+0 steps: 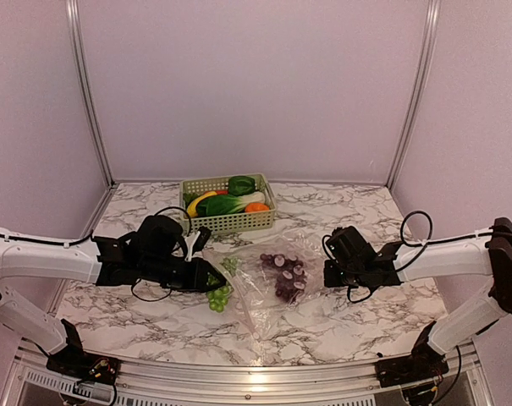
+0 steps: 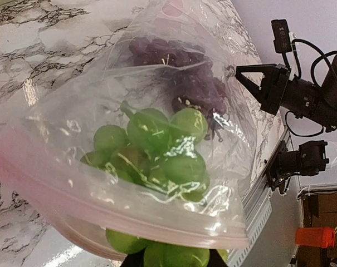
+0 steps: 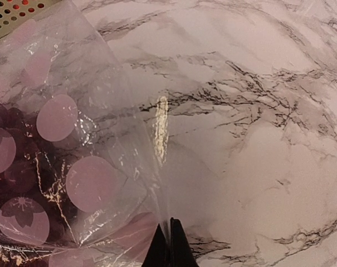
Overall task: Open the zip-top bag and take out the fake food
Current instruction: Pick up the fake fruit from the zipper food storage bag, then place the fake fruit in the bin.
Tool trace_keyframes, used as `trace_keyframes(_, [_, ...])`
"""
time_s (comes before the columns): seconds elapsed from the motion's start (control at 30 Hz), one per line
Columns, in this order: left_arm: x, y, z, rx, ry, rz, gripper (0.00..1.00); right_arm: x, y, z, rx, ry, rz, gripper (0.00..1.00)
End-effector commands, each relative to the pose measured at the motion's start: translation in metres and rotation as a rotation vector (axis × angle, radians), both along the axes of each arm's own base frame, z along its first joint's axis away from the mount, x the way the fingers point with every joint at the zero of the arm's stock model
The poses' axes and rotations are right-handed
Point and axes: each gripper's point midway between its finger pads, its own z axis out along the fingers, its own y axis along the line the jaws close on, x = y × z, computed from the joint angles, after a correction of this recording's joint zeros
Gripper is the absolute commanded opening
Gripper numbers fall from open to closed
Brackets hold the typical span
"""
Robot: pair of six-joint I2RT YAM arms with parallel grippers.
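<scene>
The clear zip-top bag (image 1: 264, 311) lies at the table's middle, its pink zip strip (image 2: 129, 207) facing my left arm. A purple grape bunch (image 1: 283, 276) sits inside it. A green grape bunch (image 2: 168, 150) lies in the bag's open mouth, partly outside, and my left gripper (image 1: 211, 279) is shut on its near end (image 2: 174, 257). My right gripper (image 3: 171, 247) is shut on the bag's thin film at its right edge, fingertips pressed together. In the left wrist view the right gripper (image 2: 243, 78) shows just past the bag. Other fake food lies in the basket.
A pale green lattice basket (image 1: 230, 222) stands at the back centre, holding orange, yellow, red and green leafy pieces. Its corner (image 3: 12, 14) shows in the right wrist view. Pale walls close the back and sides. The table's near metal edge (image 2: 263, 194) runs close to the bag.
</scene>
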Motion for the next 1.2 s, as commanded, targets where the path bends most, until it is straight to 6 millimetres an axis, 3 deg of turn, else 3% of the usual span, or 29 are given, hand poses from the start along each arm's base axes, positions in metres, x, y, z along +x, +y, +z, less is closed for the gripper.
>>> trace_keyframes(0.0, [-0.021, 0.016, -0.005, 0.021, 0.044, -0.047, 0.25, 0.006, 0.006, 0.01, 0.012, -0.02, -0.008, 0.0])
trace_keyframes(0.13, [-0.034, 0.028, -0.003, 0.023, 0.058, -0.059, 0.25, 0.007, 0.009, 0.013, 0.019, -0.021, 0.004, 0.0])
trace_keyframes(0.4, [-0.042, 0.059, 0.015, 0.053, 0.043, 0.009, 0.25, 0.006, 0.014, 0.016, 0.035, -0.02, 0.021, 0.02])
trace_keyframes(0.6, [-0.04, 0.074, 0.043, 0.019, -0.006, 0.079, 0.26, 0.006, 0.016, 0.018, 0.043, -0.022, 0.028, 0.02])
trace_keyframes(0.73, [-0.026, 0.081, 0.074, -0.016, -0.087, 0.153, 0.25, 0.006, 0.017, 0.02, 0.049, -0.026, 0.035, 0.02])
trace_keyframes(0.93, [0.009, 0.087, 0.105, -0.025, -0.185, 0.257, 0.25, 0.005, 0.019, 0.023, 0.052, -0.027, 0.042, 0.02])
trace_keyframes(1.17, [0.082, 0.086, 0.121, 0.026, -0.293, 0.344, 0.25, 0.001, 0.021, 0.03, 0.089, -0.052, 0.043, 0.05])
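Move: The left hand still grips the green grapes at the bag mouth, whose middle is about 5 cm to its right, 3 cm ahead and 6 cm lower. The basket they are bound for lies about 37 cm ahead, 2 cm to the right and 9 cm below; the purple grapes, still bagged, are 13 cm ahead, 19 cm right and 10 cm down. From the right hand, shut on the bag's far end, the basket is some 29 cm ahead and 27 cm left, roughly level. Keeping its pinch on the green grapes, the left hand draws them back about 4 cm and leftward out of the bag mouth, then climbs some 10 cm while still going left, and finally swings forward about 8 cm, turning roughly 15 degrees counter-clockwise with the fingers tipping a little upward. The right hand stays low at the bag's other end with the film still between its fingertips, easing its squeeze and drifting only about a centimetre left and up. ##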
